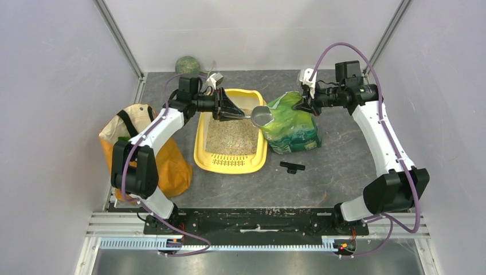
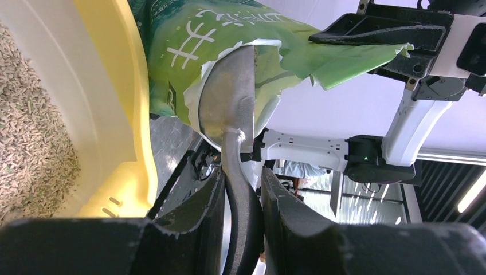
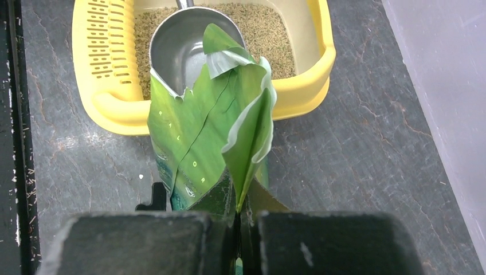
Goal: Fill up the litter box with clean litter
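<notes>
The yellow litter box [image 1: 202, 156] lies on the table left of centre, with beige clean litter [image 1: 232, 137] spread over its floor. My left gripper [image 1: 242, 114] is shut on the grey handle of a metal scoop [image 1: 262, 116]. The scoop's bowl [image 2: 226, 97] sits at the torn mouth of the green bag [image 2: 189, 34], beside the box's rim [image 2: 123, 86]. Seen from the right wrist, the bowl [image 3: 180, 46] looks empty. My right gripper [image 3: 238, 215] is shut on the bag's upper edge [image 3: 246, 132] and holds it upright next to the box [image 3: 304, 86].
An orange shopping bag [image 1: 169, 166] with a cream top stands left of the litter box, under my left arm. A round green object [image 1: 187, 64] sits at the back wall. A small black piece [image 1: 292, 167] lies on the table in front of the green bag.
</notes>
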Robot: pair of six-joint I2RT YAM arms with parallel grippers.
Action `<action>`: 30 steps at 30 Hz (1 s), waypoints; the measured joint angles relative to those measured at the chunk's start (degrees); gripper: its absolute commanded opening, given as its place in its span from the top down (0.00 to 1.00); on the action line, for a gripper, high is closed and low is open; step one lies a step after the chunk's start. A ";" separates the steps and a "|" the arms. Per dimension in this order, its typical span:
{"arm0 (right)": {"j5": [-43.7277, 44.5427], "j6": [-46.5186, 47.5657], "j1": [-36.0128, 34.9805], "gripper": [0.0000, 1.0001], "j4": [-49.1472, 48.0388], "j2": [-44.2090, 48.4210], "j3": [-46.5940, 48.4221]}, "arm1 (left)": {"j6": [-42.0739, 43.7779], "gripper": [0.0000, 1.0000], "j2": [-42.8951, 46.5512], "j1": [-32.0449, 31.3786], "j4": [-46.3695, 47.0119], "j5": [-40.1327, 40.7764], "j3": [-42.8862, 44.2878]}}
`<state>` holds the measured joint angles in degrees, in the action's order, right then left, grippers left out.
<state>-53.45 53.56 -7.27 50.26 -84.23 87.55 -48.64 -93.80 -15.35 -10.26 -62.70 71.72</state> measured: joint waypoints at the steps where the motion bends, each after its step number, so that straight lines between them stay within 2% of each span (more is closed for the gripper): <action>1: -0.28 0.00 -0.04 1.00 0.02 0.07 0.00 | -0.02 0.98 0.04 0.31 0.00 -0.39 -0.09; 15: 0.00 0.66 0.00 1.00 0.55 0.20 0.00 | 0.50 0.98 2.91 6.19 -2.34 -4.11 -1.57; 30: 0.39 0.96 0.04 1.00 0.66 0.17 0.00 | 7.93 0.98 4.98 13.29 -13.64 -7.02 -1.57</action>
<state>-53.06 54.52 -7.22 50.92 -84.05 87.55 -40.71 -88.82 -2.07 -23.90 -69.71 70.15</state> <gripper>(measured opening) 0.009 0.322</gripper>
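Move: The left hand holds the scoop over the litter box, its bowl running right into the bag mouth, about 11 cm to the hand's right and 3 cm below. The litter box's middle lies some 3 cm left of the hand, 4 cm back and 15 cm down; the bag's body is roughly 19 cm right, 4 cm back and 12 cm below. From the right hand, which pinches the bag's rim, the litter box lies about 23 cm left, 6 cm back and 18 cm down. Leftward and nearly level, the left hand draws the scoop back out of the bag mouth by about 8 cm, over the litter box, rising only about 1 cm and turning some 5 degrees counter-clockwise, its fingers still shut on the handle. The right hand stays in place and keeps its pinch on the bag's rim. ##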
